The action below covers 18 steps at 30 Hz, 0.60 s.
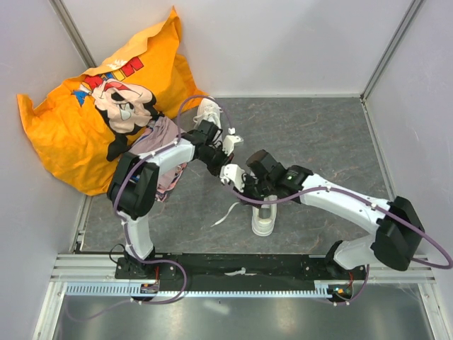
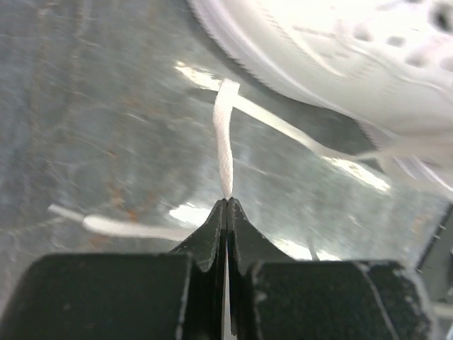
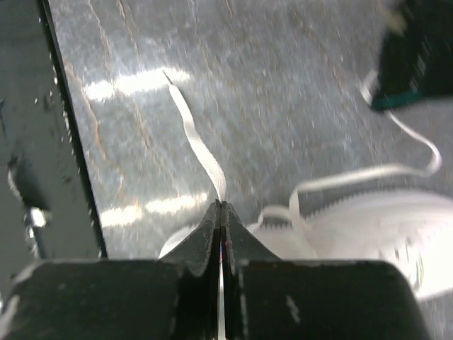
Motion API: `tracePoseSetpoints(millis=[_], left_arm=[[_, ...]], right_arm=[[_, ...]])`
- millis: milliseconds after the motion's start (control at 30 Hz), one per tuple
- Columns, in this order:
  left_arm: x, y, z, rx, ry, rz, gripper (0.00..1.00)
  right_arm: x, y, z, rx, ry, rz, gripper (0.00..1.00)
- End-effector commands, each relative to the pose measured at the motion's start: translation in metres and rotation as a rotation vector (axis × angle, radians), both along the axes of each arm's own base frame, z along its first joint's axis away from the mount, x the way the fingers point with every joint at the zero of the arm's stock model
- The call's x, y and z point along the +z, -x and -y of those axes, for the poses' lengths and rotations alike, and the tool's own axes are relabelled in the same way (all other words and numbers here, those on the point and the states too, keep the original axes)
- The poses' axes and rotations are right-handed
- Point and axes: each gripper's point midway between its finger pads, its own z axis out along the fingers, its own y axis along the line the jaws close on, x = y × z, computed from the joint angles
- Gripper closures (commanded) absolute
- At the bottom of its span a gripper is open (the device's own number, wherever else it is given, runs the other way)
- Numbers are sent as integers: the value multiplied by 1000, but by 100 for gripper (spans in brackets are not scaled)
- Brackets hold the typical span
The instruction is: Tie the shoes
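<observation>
One white shoe (image 1: 263,219) stands near the front, just below my right gripper (image 1: 245,190). The other shoe (image 1: 209,112) lies further back beside the left arm. In the right wrist view my right gripper (image 3: 221,204) is shut on a white lace (image 3: 198,142) that runs up and left over the floor, with the shoe (image 3: 375,230) at the lower right. In the left wrist view my left gripper (image 2: 226,201) is shut on another lace (image 2: 224,134) that rises towards the shoe's sole (image 2: 333,49). From above, the left gripper (image 1: 221,157) sits close to the right one.
A large orange cushion (image 1: 92,106) with a cartoon print fills the back left corner. A pinkish garment (image 1: 167,142) lies under the left arm. A loose lace end (image 1: 226,212) trails on the grey floor. White walls close in the sides; a black rail (image 1: 241,265) runs along the front.
</observation>
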Motion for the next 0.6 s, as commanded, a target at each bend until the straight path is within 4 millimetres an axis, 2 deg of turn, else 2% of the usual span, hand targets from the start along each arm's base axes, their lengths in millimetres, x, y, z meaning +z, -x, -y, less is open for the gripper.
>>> tracePoseSetpoints(millis=[0,100,200,233,267,300,367,433,567], left_arm=[[27,29,-5,-28,56,-26,98],[21,48,-18,-34,31,-34,98],[22,60,-25,-44,32,-19,98],[16,69,-29,-50,30,-32,98],[21,72,-30,-67,44,-6,98],[16,81,-34,-77,42,-14,98],[21,83,-35,-97,64,33,98],[18,90,-40,-112,61,43,98],[14,98,-50,-196,42,104,98]], right_arm=[[24,17,29,-10,13,-67,100],[33,24,52,-43,9,-96,100],[41,32,71,-82,-2,-104,100],[41,31,79,-113,1,-113,100],[45,34,84,-127,-13,-108,100],[46,35,89,-142,-17,-110,100],[46,36,97,-174,-28,-104,100],[51,32,101,-200,-36,-81,100],[48,24,107,-240,-25,-88,100]])
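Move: From the right hand, the near shoe lies about 10 cm to the right, level fore and aft, its middle some 8 cm lower; the left gripper is 8 cm ahead, 4 cm left and 7 cm lower. From the left hand, that shoe lies about 8 cm back and 14 cm right, nearly level in height; the far shoe lies roughly 19 cm ahead and 6 cm left, slightly lower. Laces still pinched, the right hand goes 10 cm right over the shoe, rising; the left draws back and left. ##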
